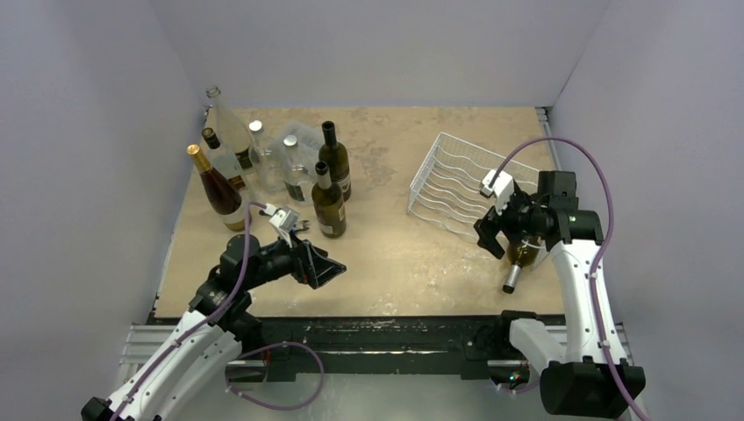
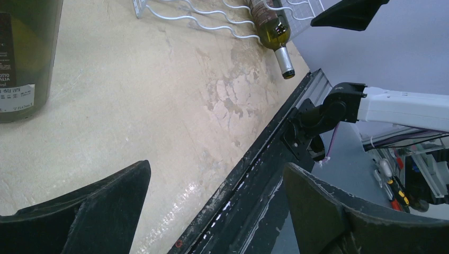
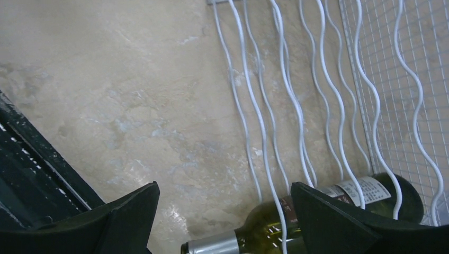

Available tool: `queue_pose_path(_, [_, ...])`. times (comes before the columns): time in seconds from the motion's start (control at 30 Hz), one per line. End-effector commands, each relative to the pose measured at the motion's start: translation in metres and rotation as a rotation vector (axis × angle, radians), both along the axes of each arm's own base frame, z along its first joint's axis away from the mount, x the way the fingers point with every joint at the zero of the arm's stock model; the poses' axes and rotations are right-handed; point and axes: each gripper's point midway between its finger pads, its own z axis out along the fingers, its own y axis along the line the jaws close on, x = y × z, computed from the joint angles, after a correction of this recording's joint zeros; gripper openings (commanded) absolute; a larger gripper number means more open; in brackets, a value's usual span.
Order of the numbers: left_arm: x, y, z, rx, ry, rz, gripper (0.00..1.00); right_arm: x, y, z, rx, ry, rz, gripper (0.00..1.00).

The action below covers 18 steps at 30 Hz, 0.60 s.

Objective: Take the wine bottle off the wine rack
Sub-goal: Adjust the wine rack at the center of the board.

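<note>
The white wire wine rack (image 1: 452, 180) lies on the right side of the table. A green wine bottle (image 1: 524, 255) rests in its near-right cradle, its silver-capped neck poking out toward the table's front edge. My right gripper (image 1: 491, 237) hovers just left of and above this bottle, open. In the right wrist view the bottle (image 3: 323, 209) lies under the rack wires (image 3: 328, 95), its shoulder partly behind the right finger, and the gripper (image 3: 225, 206) holds nothing. My left gripper (image 1: 329, 267) is open and empty near the front left, far from the rack.
Several upright bottles (image 1: 263, 167) and a clear plastic box (image 1: 303, 140) stand at the back left. One dark green bottle (image 2: 24, 53) is close to the left gripper (image 2: 217, 201). A black rail (image 1: 395, 333) runs along the front edge. Walls enclose three sides.
</note>
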Motion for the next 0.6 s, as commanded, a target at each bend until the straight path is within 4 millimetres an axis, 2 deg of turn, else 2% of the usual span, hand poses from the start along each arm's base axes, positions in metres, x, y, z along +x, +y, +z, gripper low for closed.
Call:
queue_pose_path(0.0, [0.001,-0.007,0.014,-0.047,-0.041,-0.032,0.95,0.018,-0.030,-0.001,-0.098,-0.010,-0.143,0.98])
queue_pose_path(0.17, [0.003,-0.008,0.010,-0.039,-0.026,-0.035,0.95,0.035,-0.047,-0.009,-0.172,-0.011,-0.190,0.88])
queue_pose_path(0.3, [0.002,-0.008,0.009,-0.037,-0.019,-0.036,0.95,0.046,-0.051,-0.017,-0.184,0.016,-0.201,0.75])
queue_pose_path(0.43, [0.000,-0.009,0.007,-0.036,-0.011,-0.040,0.95,0.047,-0.054,-0.028,-0.212,0.057,-0.188,0.65])
queue_pose_path(0.57, [0.000,-0.010,0.006,-0.033,-0.003,-0.047,0.95,0.043,-0.057,-0.041,-0.236,0.098,-0.169,0.60])
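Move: From the right gripper, the wine rack's front wire, where it crosses the last bottle's shoulder, lies about 5 cm ahead, 6 cm to the right and 9 cm below. That wine bottle's middle is some 8 cm ahead, 9 cm right and 11 cm down; the rack's middle is roughly 16 cm ahead and 2 cm right, 11 cm lower. From the left gripper, the same front wire lies about 12 cm ahead, 45 cm right and 8 cm down. Bring the right gripper down onto the rack's front end beside the last bottle: about 5 cm right, 4 cm down and 4 cm forward, going right first, then more downward. Turn the wrist some 10 degrees clockwise, let its left side drop about as much, and draw the open fingers together by roughly a third, the front wire coming between the tips without a clear touch. ##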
